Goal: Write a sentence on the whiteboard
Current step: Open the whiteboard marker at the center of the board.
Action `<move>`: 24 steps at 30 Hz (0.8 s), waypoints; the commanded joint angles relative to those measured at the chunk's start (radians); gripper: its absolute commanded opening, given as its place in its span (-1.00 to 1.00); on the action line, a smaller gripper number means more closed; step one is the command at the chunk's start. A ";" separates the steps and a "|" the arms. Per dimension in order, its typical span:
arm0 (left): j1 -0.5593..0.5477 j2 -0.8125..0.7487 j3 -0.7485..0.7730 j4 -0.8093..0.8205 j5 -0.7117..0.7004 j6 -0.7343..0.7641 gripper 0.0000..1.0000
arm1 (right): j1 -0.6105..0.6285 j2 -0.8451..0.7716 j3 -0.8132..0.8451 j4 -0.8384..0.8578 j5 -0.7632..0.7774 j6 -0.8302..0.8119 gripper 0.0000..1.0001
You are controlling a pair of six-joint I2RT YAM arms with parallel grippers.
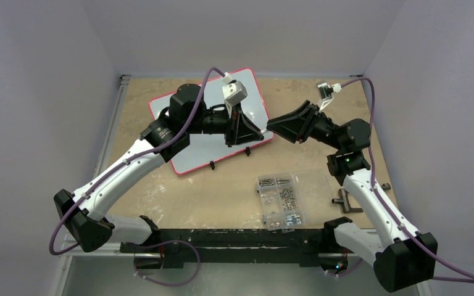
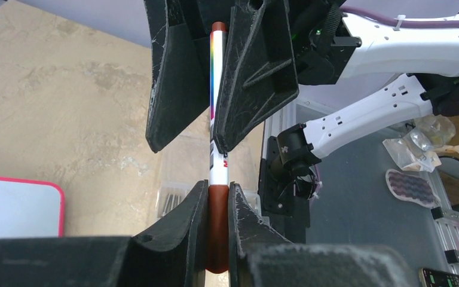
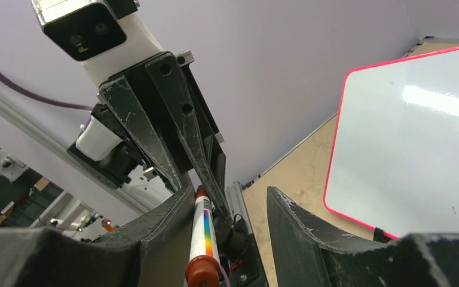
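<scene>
The whiteboard [image 1: 197,154] [image 3: 412,149] lies flat at the back of the table, red-pink rimmed. No sentence shows on its visible surface. A white marker [image 1: 264,131] [image 2: 218,119] [image 3: 204,239] with a rainbow stripe and a brown-red cap hangs in the air off the board's right edge, between both grippers. My left gripper [image 1: 256,131] [image 2: 217,185] is shut on the marker's capped end. My right gripper [image 1: 273,125] [image 3: 230,191] faces it with its jaws apart around the marker's barrel. The barrel rests against one finger [image 3: 161,221] and the other stands clear.
A clear compartmented screw box [image 1: 279,200] [image 2: 173,197] sits near the front middle of the table. A small black T-shaped part [image 1: 344,202] lies to its right. The left arm reaches across the whiteboard's left half.
</scene>
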 commanded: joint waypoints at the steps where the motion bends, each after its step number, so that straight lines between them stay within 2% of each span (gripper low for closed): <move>1: 0.005 0.006 0.070 -0.043 0.070 0.044 -1.00 | -0.001 0.017 0.054 -0.016 -0.060 -0.064 -0.09; 12: 0.005 0.074 0.149 -0.096 0.091 0.067 -1.00 | 0.007 0.037 0.061 -0.019 -0.102 -0.069 -0.23; 18: 0.005 0.100 0.175 -0.106 0.097 0.072 -1.00 | 0.017 0.053 0.064 -0.018 -0.104 -0.063 -0.38; 20: 0.004 0.107 0.178 -0.105 0.097 0.072 -1.00 | 0.020 0.059 0.065 -0.018 -0.107 -0.061 -0.53; 24: 0.005 0.120 0.190 -0.103 0.101 0.072 -1.00 | 0.025 0.072 0.071 -0.019 -0.120 -0.057 -0.60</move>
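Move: Between the two hands, the marker already sits with its cap in the left fingers. Its middle lies about 5 cm to the left hand's right and 2 cm ahead, level. From the right hand, whose half-open fingers already surround the barrel, the marker's middle is about 1 cm back, neither left nor right. The whiteboard's middle is some 25 cm ahead, 20 cm left and 37 cm below; the parts box about 7 cm back, 5 cm right and 38 cm below. Closing around the barrel, the right fingers go from about half open to nearly shut while that hand eases roughly 1 cm down and 1 cm left, towards the cap, turning a few degrees counter-clockwise. The left hand keeps its pinch on the cap and carries the marker about 1.5 cm down, 1 cm forward and slightly right, rolling some 5 degrees. ##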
